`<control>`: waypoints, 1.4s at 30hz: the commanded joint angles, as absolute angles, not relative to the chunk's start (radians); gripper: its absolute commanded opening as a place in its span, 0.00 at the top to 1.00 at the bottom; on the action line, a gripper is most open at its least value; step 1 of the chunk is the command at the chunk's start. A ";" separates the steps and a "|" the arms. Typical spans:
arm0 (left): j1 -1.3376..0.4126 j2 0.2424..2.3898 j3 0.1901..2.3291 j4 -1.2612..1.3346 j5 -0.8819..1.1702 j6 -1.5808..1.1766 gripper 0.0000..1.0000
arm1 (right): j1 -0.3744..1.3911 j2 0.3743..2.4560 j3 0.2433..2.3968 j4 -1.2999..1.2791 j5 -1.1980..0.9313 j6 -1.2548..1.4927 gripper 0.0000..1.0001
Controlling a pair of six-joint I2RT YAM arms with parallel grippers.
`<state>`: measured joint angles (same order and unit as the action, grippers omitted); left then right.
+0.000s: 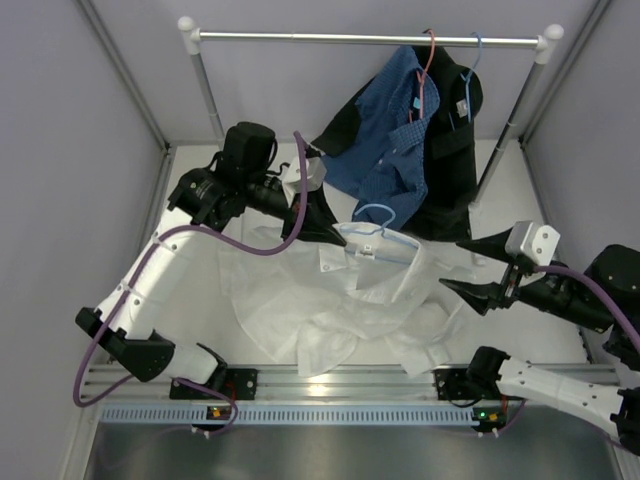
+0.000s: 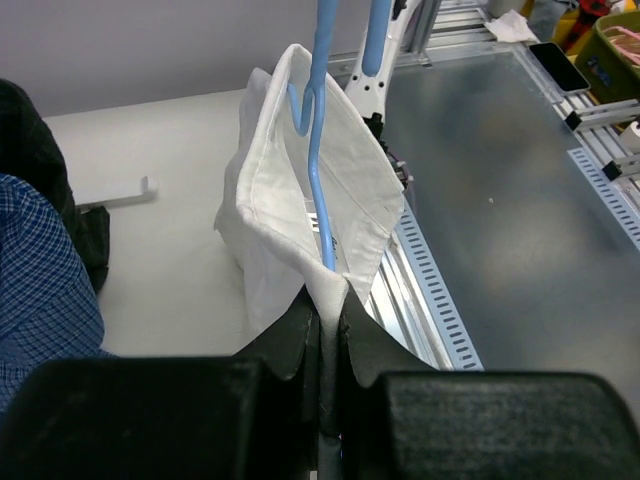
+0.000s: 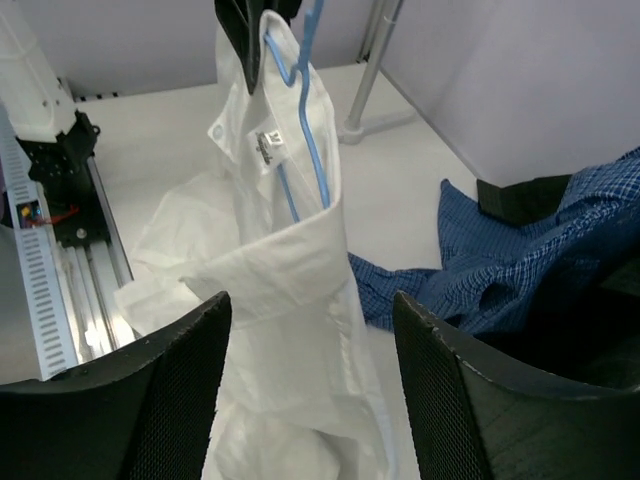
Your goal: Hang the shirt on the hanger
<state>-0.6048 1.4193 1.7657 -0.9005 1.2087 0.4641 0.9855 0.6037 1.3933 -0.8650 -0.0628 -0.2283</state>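
The white shirt (image 1: pixel 335 305) lies crumpled on the table, its collar (image 2: pixel 350 190) lifted. The thin light-blue hanger (image 1: pixel 385 232) runs inside the collar, with its hook (image 1: pixel 375 212) sticking up. My left gripper (image 1: pixel 338 236) is shut on the collar's edge, white cloth pinched between its jaws (image 2: pixel 325 292) and the hanger wire (image 2: pixel 318 150) just beyond them. My right gripper (image 1: pixel 452 265) stands open to the right of the shirt. In its wrist view the gripper (image 3: pixel 312 298) has its fingers apart on either side of the folded collar (image 3: pixel 290 260), not touching it.
A rack's rail (image 1: pixel 370 39) crosses the back. A blue checked shirt (image 1: pixel 395 130) hangs on it from a red hanger (image 1: pixel 428 55), a black garment (image 1: pixel 455 150) from a blue one (image 1: pixel 474 60). The rack's posts (image 1: pixel 510 130) stand behind. An aluminium rail (image 1: pixel 340 382) runs along the near edge.
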 commanded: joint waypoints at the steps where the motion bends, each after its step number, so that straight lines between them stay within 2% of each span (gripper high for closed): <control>1: -0.607 1.398 1.789 -0.922 1.342 0.529 1.00 | 0.996 0.658 1.428 -0.976 -0.005 -0.261 0.39; 5: -0.607 1.385 1.787 -0.922 1.382 0.537 1.00 | 0.994 0.736 1.445 -0.965 -0.063 -0.305 0.45; 10: -0.607 1.374 1.789 -0.922 1.402 0.531 1.00 | 0.994 0.744 1.447 -0.888 -0.302 -0.319 0.46; 13: -0.609 1.368 1.787 -0.922 1.430 0.534 1.00 | 0.994 0.758 1.440 -0.868 -0.304 -0.327 0.48; 28: -0.609 1.345 1.779 -0.922 1.477 0.548 1.00 | 0.985 0.830 1.425 -0.795 -0.363 -0.321 0.71; 31: -0.609 1.347 1.772 -0.922 1.471 0.551 1.00 | 0.980 0.842 1.439 -0.796 -0.403 -0.316 0.69; 33: -0.609 1.347 1.770 -0.923 1.462 0.551 1.00 | 0.979 0.850 1.439 -0.798 -0.425 -0.313 0.63; 37: -0.609 1.348 1.763 -0.923 1.454 0.551 1.00 | 0.968 0.847 1.427 -0.798 -0.454 -0.310 0.63; 39: -0.609 1.347 1.758 -0.923 1.450 0.552 1.00 | 0.956 0.850 1.428 -0.796 -0.468 -0.310 0.77; 42: -0.609 1.345 1.755 -0.923 1.451 0.555 1.00 | 0.943 0.857 1.436 -0.798 -0.483 -0.310 0.90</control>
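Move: The right gripper, open and empty, faces the shirt's right collar edge with the hanger's arm inside, about 7 cm to its left, 1 cm farther out and 4 cm lower. The hanger's hook is some 16 cm left and 10 cm ahead of this hand; the white tag is about 20 cm left and 2 cm ahead. From the left gripper, shut on the collar's other side, that right edge lies about 17 cm right, 4 cm back and roughly level. Leftward and dipping some 3 cm, the right hand reaches about 8 cm in to the shirt's right collar edge, turning some 20 degrees counter-clockwise and tipping its fingers down as they close and pinch the cloth by the hanger's end. Meanwhile the left hand, keeping its pinch on the collar, draws back about 4 cm and rises slightly, turning a little clockwise, then holds. ##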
